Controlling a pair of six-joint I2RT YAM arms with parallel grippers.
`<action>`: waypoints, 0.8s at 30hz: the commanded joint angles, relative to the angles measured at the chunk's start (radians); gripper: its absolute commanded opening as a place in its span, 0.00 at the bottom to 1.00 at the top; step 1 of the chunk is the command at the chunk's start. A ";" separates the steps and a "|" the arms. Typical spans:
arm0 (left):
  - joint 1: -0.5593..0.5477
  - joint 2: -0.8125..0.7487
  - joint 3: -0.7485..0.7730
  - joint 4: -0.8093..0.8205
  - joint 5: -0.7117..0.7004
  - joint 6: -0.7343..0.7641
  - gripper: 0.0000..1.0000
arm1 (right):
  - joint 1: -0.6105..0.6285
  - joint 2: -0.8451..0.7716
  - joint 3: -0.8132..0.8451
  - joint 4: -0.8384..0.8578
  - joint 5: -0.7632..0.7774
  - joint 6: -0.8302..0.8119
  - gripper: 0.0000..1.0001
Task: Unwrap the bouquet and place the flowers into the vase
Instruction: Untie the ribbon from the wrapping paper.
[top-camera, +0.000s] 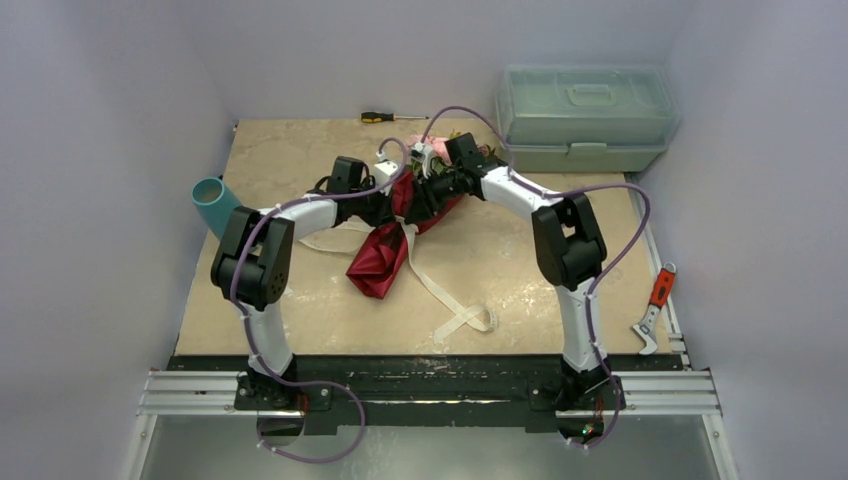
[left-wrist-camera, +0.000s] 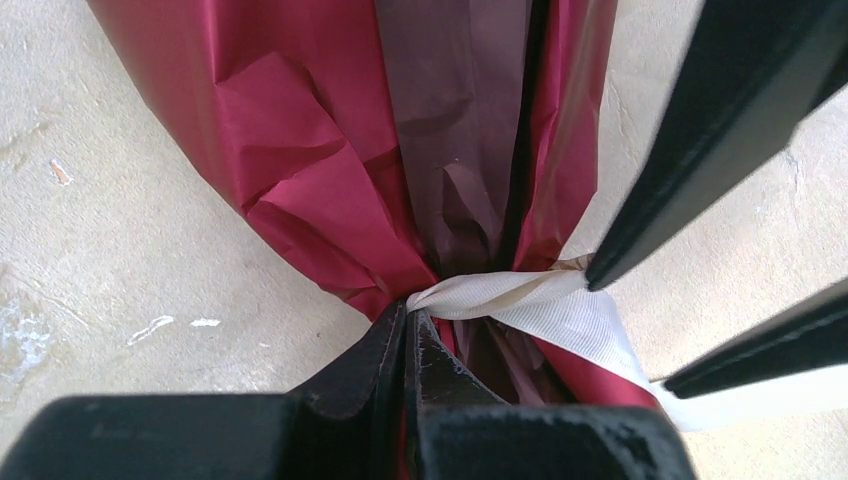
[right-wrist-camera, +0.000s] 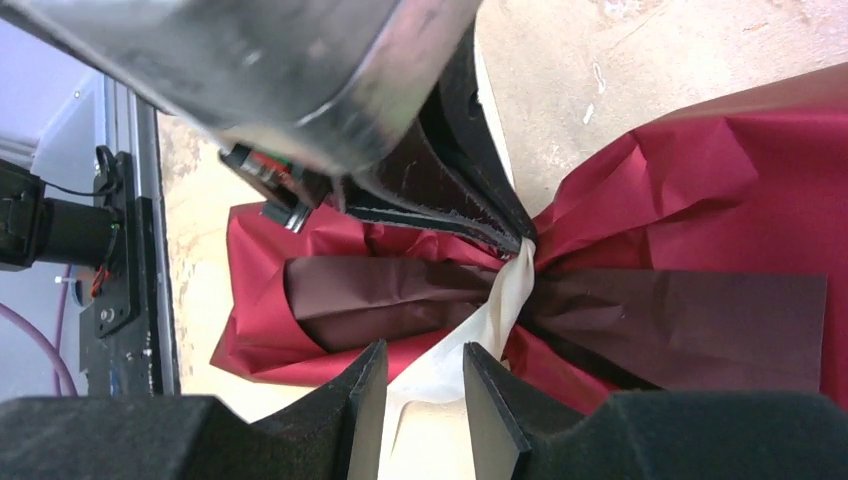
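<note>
The bouquet (top-camera: 383, 258) lies mid-table, its maroon paper (left-wrist-camera: 300, 150) pinched at the waist by a cream ribbon (left-wrist-camera: 560, 305). Pink flowers (top-camera: 437, 147) peek out at its far end behind the arms. My left gripper (left-wrist-camera: 410, 318) is shut on the ribbon right at the waist, with its tips against the paper. My right gripper (right-wrist-camera: 425, 375) stands open, and the ribbon (right-wrist-camera: 450, 360) runs loose between its fingers (right-wrist-camera: 365, 390). In the left wrist view one of those fingers (left-wrist-camera: 720, 130) touches the ribbon. The teal vase (top-camera: 213, 200) stands upright at the table's left edge.
A pale green toolbox (top-camera: 585, 115) stands at the back right and a screwdriver (top-camera: 385, 117) lies at the back edge. A red-handled tool (top-camera: 655, 300) rests off the right edge. Loose ribbon ends (top-camera: 455, 305) trail toward the front.
</note>
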 joint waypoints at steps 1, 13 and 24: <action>0.003 -0.041 -0.024 0.008 0.030 -0.023 0.00 | 0.009 0.049 0.071 0.037 0.007 0.029 0.38; 0.003 -0.032 -0.023 0.018 0.006 -0.048 0.00 | 0.023 0.069 0.058 -0.027 0.039 -0.056 0.10; 0.039 -0.006 -0.036 -0.050 -0.067 -0.021 0.00 | -0.066 -0.014 -0.016 -0.133 0.020 -0.143 0.00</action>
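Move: The part of the ribbon across the wrapping paper's waist that the open right fingers go for lies about 4 cm below them, some 1 cm ahead and 1 cm left. The shut left fingers, gripping the same ribbon, are roughly 4 cm left of the right hand, level fore and aft, 4 cm lower. The flowers lie 14 cm ahead and 8 cm right of the right hand; the paper's gathered foot is 9 cm back, 7 cm left. From the left hand, the ribbon target is about 3 cm right. Down about 4 cm, easing roughly 1 cm forward and left, the right hand brings its half-open fingers onto the ribbon over the paper's waist, shuts them to pinch it, then starts drawing it right by a good centimetre, away from the left fingers. The left hand stays put and keeps its pinch on the ribbon. ##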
